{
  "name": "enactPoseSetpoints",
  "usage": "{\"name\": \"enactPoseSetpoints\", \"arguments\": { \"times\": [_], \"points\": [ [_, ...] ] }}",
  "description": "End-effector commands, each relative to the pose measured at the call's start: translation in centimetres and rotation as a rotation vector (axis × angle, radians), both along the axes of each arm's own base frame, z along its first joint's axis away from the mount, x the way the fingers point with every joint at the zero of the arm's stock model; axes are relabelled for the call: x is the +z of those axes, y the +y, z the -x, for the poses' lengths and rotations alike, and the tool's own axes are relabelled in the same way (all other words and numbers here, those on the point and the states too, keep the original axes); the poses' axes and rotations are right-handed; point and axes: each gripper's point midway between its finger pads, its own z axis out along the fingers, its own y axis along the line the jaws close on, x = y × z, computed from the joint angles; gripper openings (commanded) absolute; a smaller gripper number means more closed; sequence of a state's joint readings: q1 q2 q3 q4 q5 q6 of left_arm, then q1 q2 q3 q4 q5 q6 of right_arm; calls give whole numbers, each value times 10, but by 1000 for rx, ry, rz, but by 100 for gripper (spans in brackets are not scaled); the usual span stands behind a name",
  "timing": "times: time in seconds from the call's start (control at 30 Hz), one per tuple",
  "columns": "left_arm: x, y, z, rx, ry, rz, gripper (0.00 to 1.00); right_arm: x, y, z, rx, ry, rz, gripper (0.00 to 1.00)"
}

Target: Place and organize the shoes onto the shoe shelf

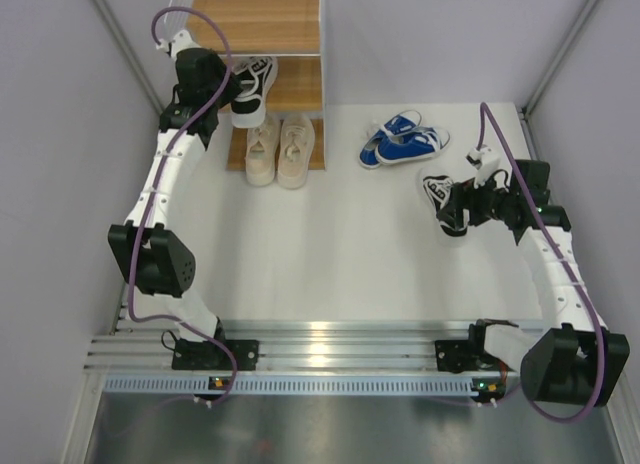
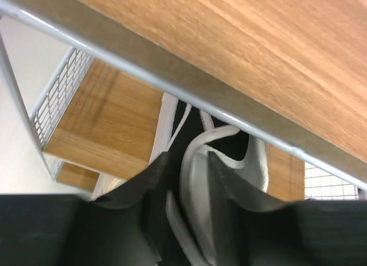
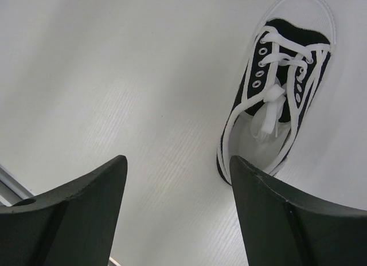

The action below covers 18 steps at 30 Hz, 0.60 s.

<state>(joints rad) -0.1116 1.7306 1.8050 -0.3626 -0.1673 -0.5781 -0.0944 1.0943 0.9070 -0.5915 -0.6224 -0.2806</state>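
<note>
The shoe shelf [image 1: 255,24] stands at the back left. One black-and-white shoe [image 1: 252,89] lies on its middle board. My left gripper [image 1: 220,84] is at that shoe's heel. In the left wrist view its fingers [image 2: 155,180] straddle the heel wall [image 2: 195,180] under an upper board [image 2: 258,48]; whether they still press it is unclear. The beige pair [image 1: 280,149] lies on the lowest board. The blue pair [image 1: 405,144] and the other black-and-white shoe [image 1: 437,192] [image 3: 287,88] lie on the table. My right gripper [image 1: 460,209] [image 3: 178,163] hangs open beside that shoe's heel.
Grey walls close in on both sides, with slanted metal posts [image 1: 120,44] at the back corners. The shelf's white wire side grid [image 2: 57,100] is just left of my left gripper. A metal rail [image 1: 320,359] with both arm bases runs along the near edge.
</note>
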Motion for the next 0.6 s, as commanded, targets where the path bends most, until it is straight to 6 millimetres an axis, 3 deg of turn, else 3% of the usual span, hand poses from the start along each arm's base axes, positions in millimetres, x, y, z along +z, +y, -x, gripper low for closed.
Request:
{"name": "enactPoseSetpoints", "arguments": {
  "times": [0.0,0.33,0.57],
  "points": [
    [52,-2,-1,-6,-157,57,42,14,-4,-4,-2,-71,10,73],
    [72,-17,31,-113,-192,71,57,14,-3,-3,5,-74,9,73],
    [87,-30,69,-246,-232,-6,65,18,6,6,113,-92,15,74]
  ]
}}
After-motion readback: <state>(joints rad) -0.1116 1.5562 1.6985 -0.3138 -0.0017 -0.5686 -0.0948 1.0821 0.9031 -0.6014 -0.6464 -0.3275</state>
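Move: The black shoe on the middle shelf has its middle about 3 cm ahead of the left hand, 4 cm to its right and 4 cm below; the partly open fingers still straddle the left side of its collar. A tier down, some 23 cm below the hand, stand the beige shoes, both about 3 cm ahead, the left one 4 cm and the right one 12 cm to its right. From the right hand the shelved black shoe lies roughly 26 cm ahead, 40 cm left and 11 cm higher. The left hand opens its fingers wider, to nearly twice their gap, and comes free of the black shoe's collar, first easing up a little almost in place. Then it backs away from the shoe towards the shelf's front while still rising, ending about 5 cm up, 5 cm back and a couple of centimetres to the right, with the wrist turning some 10 degrees clockwise and the fingertips tipping slightly upward. ##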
